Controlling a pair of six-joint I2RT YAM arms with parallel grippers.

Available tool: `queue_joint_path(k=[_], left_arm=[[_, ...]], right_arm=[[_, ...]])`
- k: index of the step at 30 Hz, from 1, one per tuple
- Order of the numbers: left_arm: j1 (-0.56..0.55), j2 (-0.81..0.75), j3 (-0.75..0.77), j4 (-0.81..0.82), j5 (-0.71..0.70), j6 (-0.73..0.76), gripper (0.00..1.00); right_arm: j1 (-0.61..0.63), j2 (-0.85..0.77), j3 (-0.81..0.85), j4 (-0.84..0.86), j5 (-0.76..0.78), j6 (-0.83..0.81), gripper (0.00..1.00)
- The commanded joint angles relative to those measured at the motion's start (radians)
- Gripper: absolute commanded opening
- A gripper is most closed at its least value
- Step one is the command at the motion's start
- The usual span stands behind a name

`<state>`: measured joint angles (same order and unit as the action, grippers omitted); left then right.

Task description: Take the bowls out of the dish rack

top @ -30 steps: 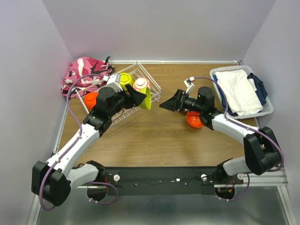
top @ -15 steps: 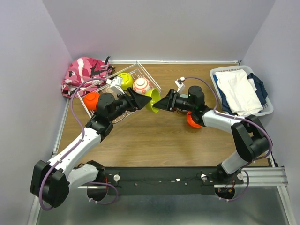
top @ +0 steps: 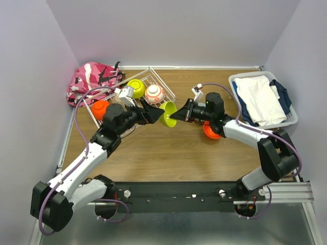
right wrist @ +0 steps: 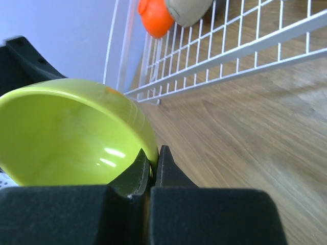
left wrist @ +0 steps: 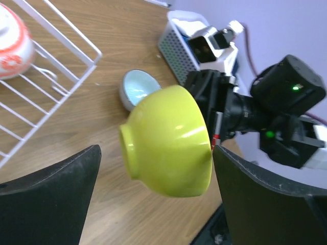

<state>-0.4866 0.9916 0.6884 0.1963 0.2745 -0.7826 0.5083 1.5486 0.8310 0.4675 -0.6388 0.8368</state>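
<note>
A lime-green bowl (top: 167, 113) hangs on its side above the table, between the two arms. My right gripper (top: 174, 116) is shut on its rim, one finger inside and one outside (right wrist: 153, 155). The left gripper (top: 155, 115) stands open around the bowl's foot (left wrist: 168, 148), its fingers (left wrist: 56, 199) apart from it. The white wire dish rack (top: 164, 86) at the back left holds another lime bowl (top: 136, 87), a white bowl with red pattern (top: 154, 93) and an orange bowl (top: 100, 108). A tan bowl (right wrist: 186, 7) lies beside the orange bowl (right wrist: 155, 15).
An orange bowl (top: 210, 131) sits on the table under my right arm, and a pale teal bowl (left wrist: 138, 89) stands beside it. A pink camouflage bag (top: 92, 79) lies behind the rack. A white basket of clothes (top: 263, 99) fills the back right corner.
The right gripper reached in and shut on the lime bowl's rim. The left gripper then opened and let the bowl go.
</note>
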Motion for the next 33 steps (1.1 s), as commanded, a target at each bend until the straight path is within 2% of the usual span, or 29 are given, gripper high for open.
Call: queue_joint_path(k=[1, 4, 8, 15, 19, 22, 26, 33], left_arm=[[0.003, -0.062, 0.089, -0.194, -0.151, 0.211, 0.99], [0.003, -0.083, 0.149, -0.294, -0.236, 0.317, 0.99], [0.003, -0.111, 0.215, -0.451, -0.455, 0.523, 0.99], [0.003, -0.151, 0.180, -0.505, -0.699, 0.677, 0.99], [0.005, -0.154, 0.143, -0.498, -0.745, 0.700, 0.99], [0.003, -0.142, 0.131, -0.492, -0.758, 0.692, 0.99], [0.003, -0.125, 0.116, -0.488, -0.744, 0.675, 0.99], [0.003, -0.134, 0.094, -0.475, -0.732, 0.674, 0.99]], right_arm=[[0.007, -0.083, 0.069, -0.275, 0.111, -0.157, 0.01], [0.007, -0.117, 0.106, -0.456, 0.216, -0.251, 0.01], [0.007, -0.143, 0.137, -0.648, 0.338, -0.356, 0.01], [0.007, -0.113, 0.203, -0.900, 0.507, -0.452, 0.01], [0.007, -0.049, 0.264, -1.032, 0.571, -0.484, 0.03], [0.007, 0.014, 0.299, -1.067, 0.559, -0.501, 0.04], [0.009, 0.062, 0.300, -1.054, 0.553, -0.484, 0.04], [0.007, 0.123, 0.304, -1.063, 0.633, -0.493, 0.05]])
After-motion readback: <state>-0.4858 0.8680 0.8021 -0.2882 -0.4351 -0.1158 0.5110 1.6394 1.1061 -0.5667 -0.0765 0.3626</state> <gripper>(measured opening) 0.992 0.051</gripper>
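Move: The green bowl, rim already pinched in the right hand, is bound for a clear spot about 7 cm to that hand's right, level with it and 15 cm below. Beside that spot, at the same height, the orange bowl sits 21 cm right of the hand and level with it, the blue bowl 14 cm right and 9 cm ahead. From the empty left hand, the beige rack bowl lies roughly 14 cm ahead, 18 cm left, 18 cm below. The green bowl is carried by its pinched rim some 12 cm right and, mostly later, 12 cm down towards the table beside the orange and blue bowls, the right wrist tipping about 50 degrees so its fingers point steeply down and left; the grip stays shut. Meanwhile the open left hand withdraws about 15 cm left over the rack, rising slightly, then sinking, and swings counter-clockwise and rolls left side up until its fingers point forward. ##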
